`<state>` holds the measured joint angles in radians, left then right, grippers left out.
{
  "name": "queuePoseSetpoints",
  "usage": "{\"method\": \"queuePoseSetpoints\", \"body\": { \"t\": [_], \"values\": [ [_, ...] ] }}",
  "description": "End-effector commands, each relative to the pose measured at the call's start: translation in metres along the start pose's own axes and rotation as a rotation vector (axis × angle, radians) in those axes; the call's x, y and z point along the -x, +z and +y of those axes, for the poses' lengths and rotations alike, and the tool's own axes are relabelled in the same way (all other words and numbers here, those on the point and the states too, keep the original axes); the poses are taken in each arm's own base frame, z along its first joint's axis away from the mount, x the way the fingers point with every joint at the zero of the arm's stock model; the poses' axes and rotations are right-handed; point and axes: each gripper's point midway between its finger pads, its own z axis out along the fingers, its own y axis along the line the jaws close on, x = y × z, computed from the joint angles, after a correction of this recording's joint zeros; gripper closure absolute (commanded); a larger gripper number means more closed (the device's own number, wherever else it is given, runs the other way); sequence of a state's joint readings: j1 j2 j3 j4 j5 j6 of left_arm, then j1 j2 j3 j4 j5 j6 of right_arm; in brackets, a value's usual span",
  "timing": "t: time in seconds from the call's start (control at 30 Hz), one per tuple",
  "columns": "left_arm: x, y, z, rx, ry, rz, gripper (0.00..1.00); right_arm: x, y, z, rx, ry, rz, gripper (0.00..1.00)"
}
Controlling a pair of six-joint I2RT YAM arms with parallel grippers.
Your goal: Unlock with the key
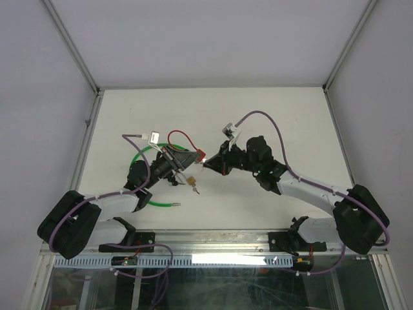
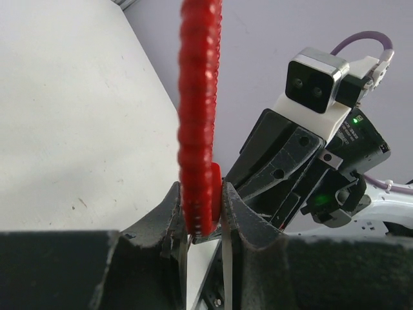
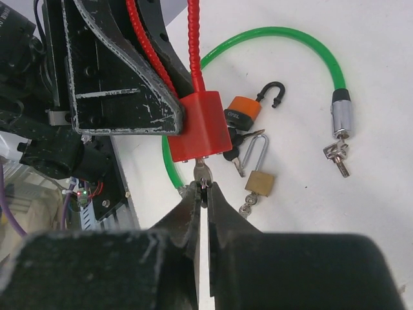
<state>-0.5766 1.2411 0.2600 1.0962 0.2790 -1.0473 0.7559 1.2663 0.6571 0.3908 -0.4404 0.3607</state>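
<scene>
A red cable padlock point(image 3: 200, 126) hangs above the table, its red cable point(image 2: 199, 77) rising from the body. My left gripper point(image 2: 203, 213) is shut on the lock body, one finger point(image 3: 122, 84) flat against its side. A small silver key point(image 3: 201, 172) sticks into the bottom of the lock. My right gripper point(image 3: 204, 187) is shut on the key's head, just below the lock. In the top view both grippers meet at the lock point(image 1: 201, 155) mid-table, the left gripper point(image 1: 191, 159) to its left and the right gripper point(image 1: 210, 163) to its right.
On the table under the lock lie an orange padlock point(image 3: 244, 111) with an open black shackle, a brass padlock point(image 3: 260, 183) with keys, and a green cable lock point(image 3: 284, 32) with a metal end point(image 3: 341, 116). The right wrist camera point(image 2: 315, 79) faces the left one.
</scene>
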Motion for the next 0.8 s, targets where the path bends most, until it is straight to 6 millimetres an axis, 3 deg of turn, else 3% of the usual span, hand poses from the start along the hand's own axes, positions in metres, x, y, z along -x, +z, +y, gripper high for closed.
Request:
{"method": "queuePoseSetpoints", "body": {
  "t": [0.0, 0.3, 0.5, 0.67, 0.77],
  "values": [
    [-0.057, -0.020, -0.030, -0.138, -0.022, 0.272, 1.00, 0.104, 0.001, 0.045, 0.135, -0.117, -0.304, 1.00],
    [0.005, -0.003, -0.024, -0.090, -0.153, 0.035, 1.00, 0.057, -0.005, 0.019, 0.040, -0.047, -0.209, 0.99],
    [0.017, 0.006, -0.012, -0.041, -0.283, -0.011, 1.00, 0.035, -0.014, 0.007, -0.026, -0.053, -0.145, 0.82],
    [0.021, 0.009, -0.002, 0.027, -0.335, -0.023, 1.00, 0.026, -0.025, 0.000, -0.077, -0.137, -0.099, 0.60],
    [0.023, 0.009, 0.003, 0.080, -0.332, -0.032, 1.00, 0.026, -0.031, -0.001, -0.105, -0.147, -0.101, 0.52]
  ]
}}
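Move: The key pinched by the right fingers is in the red padlock, whose body lies about 3 cm left and 1 cm ahead of the right hand, level with it; the left fingers hold that padlock, its middle some 1 cm ahead and 1 cm right of the left hand. On the table roughly 16 cm below the right hand, the brass padlock lies about 6 cm left and 3 cm back, and the green cable lock's silver end about 8 cm left and 8 cm ahead. Letting go and backing off: the right hand barely shifts at first, then its fingers open to nearly half, releasing the key, while it draws about 2 cm right and 1.5 cm up, away from the red padlock. The left hand keeps its grip on the padlock, lifts slightly, then sinks to about 2 cm below its start, easing 1 cm forward and tipping some 20 degrees down. ##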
